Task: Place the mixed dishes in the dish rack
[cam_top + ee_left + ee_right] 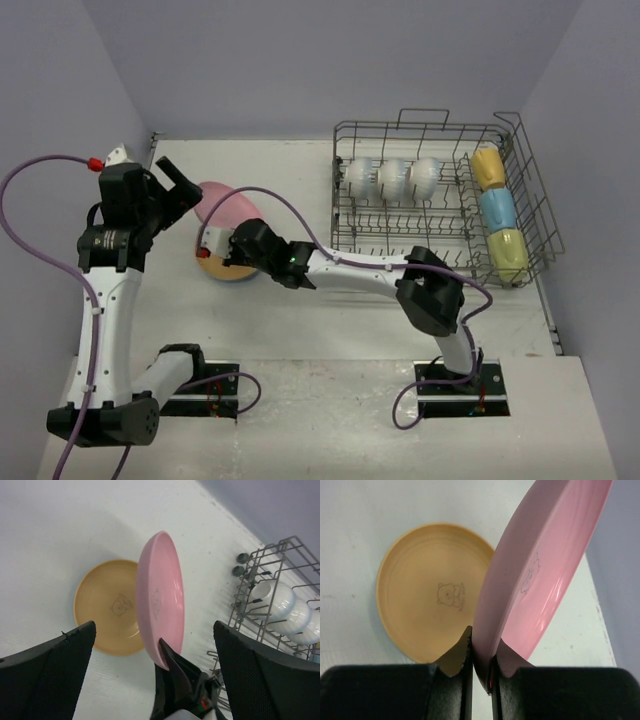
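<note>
My right gripper (482, 647) is shut on the rim of the pink plate (540, 570) and holds it on edge above the orange-yellow plate (430, 590). In the top view the pink plate (225, 205) stands left of the dish rack (520, 150), with the right gripper (222, 245) below it. The white table lies under the orange-yellow plate (210, 268). My left gripper (172, 188) is open beside the pink plate's left edge; its wrist view shows the plate (160, 595) between its spread fingers (65, 655), untouched. Three white bowls (392, 178) and three mugs (497, 208) sit in the rack.
The rack (260, 575) fills the right back of the table, its raised handle at the far side. The right arm (370, 268) stretches across the table in front of the rack. Walls close in on the left, back and right.
</note>
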Tool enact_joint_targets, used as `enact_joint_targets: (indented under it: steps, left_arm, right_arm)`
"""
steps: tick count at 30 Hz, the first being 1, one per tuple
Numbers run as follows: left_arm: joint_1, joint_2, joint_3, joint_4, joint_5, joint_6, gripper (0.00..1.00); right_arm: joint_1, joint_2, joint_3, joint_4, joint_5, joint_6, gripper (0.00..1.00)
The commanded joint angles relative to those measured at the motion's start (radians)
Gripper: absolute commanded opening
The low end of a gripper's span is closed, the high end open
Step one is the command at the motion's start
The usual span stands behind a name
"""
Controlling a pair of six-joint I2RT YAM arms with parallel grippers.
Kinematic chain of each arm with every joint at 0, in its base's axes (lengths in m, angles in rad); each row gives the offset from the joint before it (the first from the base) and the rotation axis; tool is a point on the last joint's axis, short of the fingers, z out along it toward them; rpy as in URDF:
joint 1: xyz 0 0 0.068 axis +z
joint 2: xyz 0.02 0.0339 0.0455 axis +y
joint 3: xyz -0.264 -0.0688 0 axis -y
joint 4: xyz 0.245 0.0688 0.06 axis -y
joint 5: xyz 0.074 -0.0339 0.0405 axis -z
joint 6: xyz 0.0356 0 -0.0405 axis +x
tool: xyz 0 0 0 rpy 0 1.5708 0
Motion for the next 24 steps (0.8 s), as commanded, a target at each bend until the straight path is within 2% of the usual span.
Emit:
enact_joint_targets:
  steps: [1, 5, 7, 8, 9, 10, 11, 13, 15, 19, 24]
  left_arm:
    - [-0.001, -0.020, 0.073, -0.033, -0.016, 0.046, 1.00]
    - [0.001, -0.037, 0.087, -0.038, -0.068, 0.051, 1.00]
    - [-0.001, -0.046, 0.072, -0.037, -0.079, 0.055, 1.00]
    - [0.001, -0.049, 0.063, -0.037, -0.095, 0.054, 1.00]
    - [-0.001, -0.058, 0.038, -0.030, -0.099, 0.055, 1.00]
    - [-0.001, -0.063, 0.021, -0.027, -0.104, 0.058, 1.00]
    - [-0.001, -0.066, 0.004, -0.021, -0.116, 0.057, 1.00]
    - [-0.001, -0.075, -0.052, -0.003, -0.121, 0.064, 1.00]
    - [0.001, -0.078, -0.086, 0.011, -0.150, 0.064, 1.00]
    - [0.001, -0.071, -0.195, 0.046, -0.168, 0.061, 1.00]
    - [-0.001, -0.037, -0.286, 0.111, -0.145, 0.058, 1.00]
  right_arm:
    - [-0.007, -0.165, 0.022, 0.050, 0.031, 0.076, 0.00]
    - [-0.059, -0.294, 0.034, -0.051, 0.015, 0.204, 0.00]
    - [-0.097, -0.352, 0.046, -0.146, -0.009, 0.336, 0.00]
    - [-0.158, -0.384, 0.052, -0.185, -0.038, 0.396, 0.00]
    - [-0.198, -0.448, 0.060, -0.275, -0.148, 0.524, 0.00]
    - [-0.241, -0.481, 0.072, -0.316, -0.214, 0.598, 0.00]
    - [-0.339, -0.513, 0.074, -0.352, -0.297, 0.657, 0.00]
    - [-0.425, -0.608, 0.048, -0.432, -0.416, 0.787, 0.00]
    - [-0.524, -0.705, -0.013, -0.479, -0.442, 0.856, 0.00]
    - [-0.689, -0.832, -0.127, -0.530, -0.599, 0.944, 0.00]
    - [-0.743, -0.908, -0.257, -0.527, -0.762, 0.995, 0.00]
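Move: The right hand already pinches the pink plate by its rim. The dish rack's middle lies about 42 cm to that hand's right, 14 cm ahead and some 9 cm below. The nearest white bowl stands about 28 cm right and 22 ahead, the yellow plate about 5 ahead, 3 left and 13 below. For the empty left hand, the yellow plate lies about 6 cm ahead, 8 right and 27 below. Keeping its pinch on the pink plate's rim, the right hand lifts off steeply, then sweeps about 30 cm right to over the rack, rising some 23 cm, bulging forward and back on the way and rolling its left side up about 65 degrees. The left hand, still open, rises a little, then sinks about 12 cm towards the yellow plate, easing back and left, fingers tipping down. ##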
